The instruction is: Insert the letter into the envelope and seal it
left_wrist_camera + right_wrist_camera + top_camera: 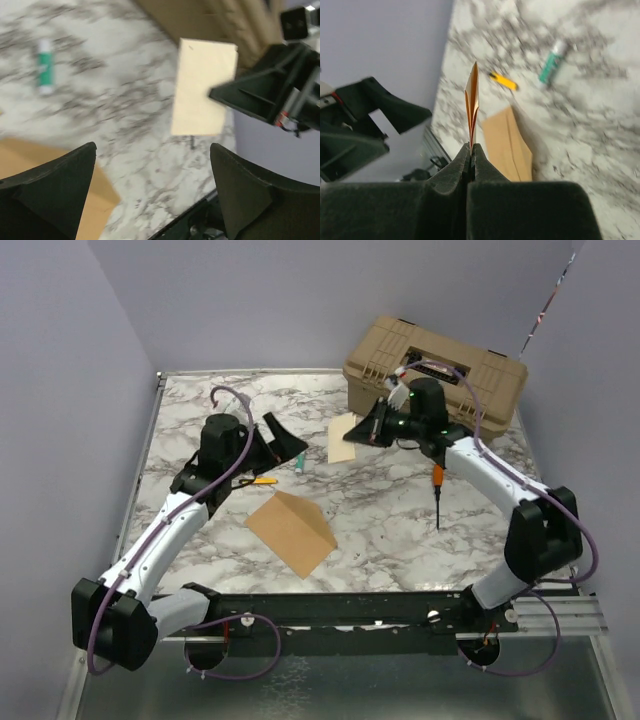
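The letter (342, 440) is a pale tan folded sheet, pinched at its right edge by my right gripper (368, 426). In the right wrist view the letter (472, 105) shows edge-on, rising from the shut right gripper (471, 147). The left wrist view has the letter (202, 90) flat-on, with the right gripper's dark fingers (250, 97) on its edge. The kraft-brown envelope (290, 531) lies on the marble at centre front with its flap raised; it also shows as the envelope (508, 145) and the envelope (97, 207). My left gripper (287, 440) is open and empty left of the letter, its fingers (55, 185) spread wide.
A tan toolbox (436, 368) stands at the back right, just behind the right wrist. A green glue stick (301, 464) and a yellow cutter (264, 480) lie near the left gripper. An orange-handled screwdriver (438, 490) lies at the right. Purple walls close in both sides.
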`<action>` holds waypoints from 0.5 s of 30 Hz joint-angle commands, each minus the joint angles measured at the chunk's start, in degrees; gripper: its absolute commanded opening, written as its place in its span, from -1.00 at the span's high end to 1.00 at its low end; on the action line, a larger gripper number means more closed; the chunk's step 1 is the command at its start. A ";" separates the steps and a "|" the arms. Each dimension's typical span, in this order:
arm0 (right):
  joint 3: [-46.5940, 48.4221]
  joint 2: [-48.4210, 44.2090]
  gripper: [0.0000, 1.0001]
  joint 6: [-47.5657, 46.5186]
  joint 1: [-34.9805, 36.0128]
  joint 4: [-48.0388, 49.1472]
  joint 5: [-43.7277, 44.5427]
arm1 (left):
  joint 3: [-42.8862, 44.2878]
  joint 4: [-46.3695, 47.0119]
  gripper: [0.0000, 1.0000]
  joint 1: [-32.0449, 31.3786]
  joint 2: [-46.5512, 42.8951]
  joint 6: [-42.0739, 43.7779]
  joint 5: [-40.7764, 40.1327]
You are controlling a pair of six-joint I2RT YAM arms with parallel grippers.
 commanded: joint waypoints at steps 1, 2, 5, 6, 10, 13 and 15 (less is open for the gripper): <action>-0.85 7.20 0.99 -10.17 5.64 -11.47 -3.74 | -8.42 -21.24 -0.88 6.51 -1.51 1.57 -1.42; -0.54 8.57 0.99 -11.33 6.95 -11.69 -4.73 | -10.35 -21.44 -0.83 6.69 -2.20 0.65 -1.25; 1.02 12.81 0.99 -14.61 10.57 -12.05 -8.32 | -15.69 -21.55 -0.62 6.75 -3.86 -2.56 -1.53; 1.85 14.21 1.00 -16.23 11.67 -12.92 -8.69 | -17.21 -21.63 -0.49 6.76 -4.22 -3.52 -1.64; 5.86 19.96 1.00 -21.85 14.47 -19.02 -8.08 | -20.41 -22.22 -0.04 6.83 -3.89 -4.75 -2.09; 7.02 22.49 0.99 -24.83 15.19 -21.64 -4.95 | -21.15 -22.18 0.03 6.83 -2.19 -2.49 -3.25; 7.81 24.06 0.99 -26.93 15.33 -23.05 -2.87 | -21.09 -22.25 0.03 6.84 -0.23 0.15 -4.00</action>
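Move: The envelope lies flat on the table, some 13 cm back and 13 cm to the left of the right hand, which already holds the folded letter, and about 26 cm below it. From the empty left hand the envelope is about 9 cm back, 4 cm left and 26 cm down. The glue stick lies some 8 cm ahead and 2 cm left of the left hand, the yellow knife about 4 cm ahead and 12 cm left, both on the table. Still pinching the folded letter in shut fingers, the right hand carries it down some 16 cm while going back and left about 10 and 8 cm, swinging counter-clockwise towards the envelope's flap side. The left hand sinks faster, about 20 cm, also back and left, tipping its fingertips down nearly 40 degrees and half closing them as it nears the envelope's left part; both slow towards the end. ##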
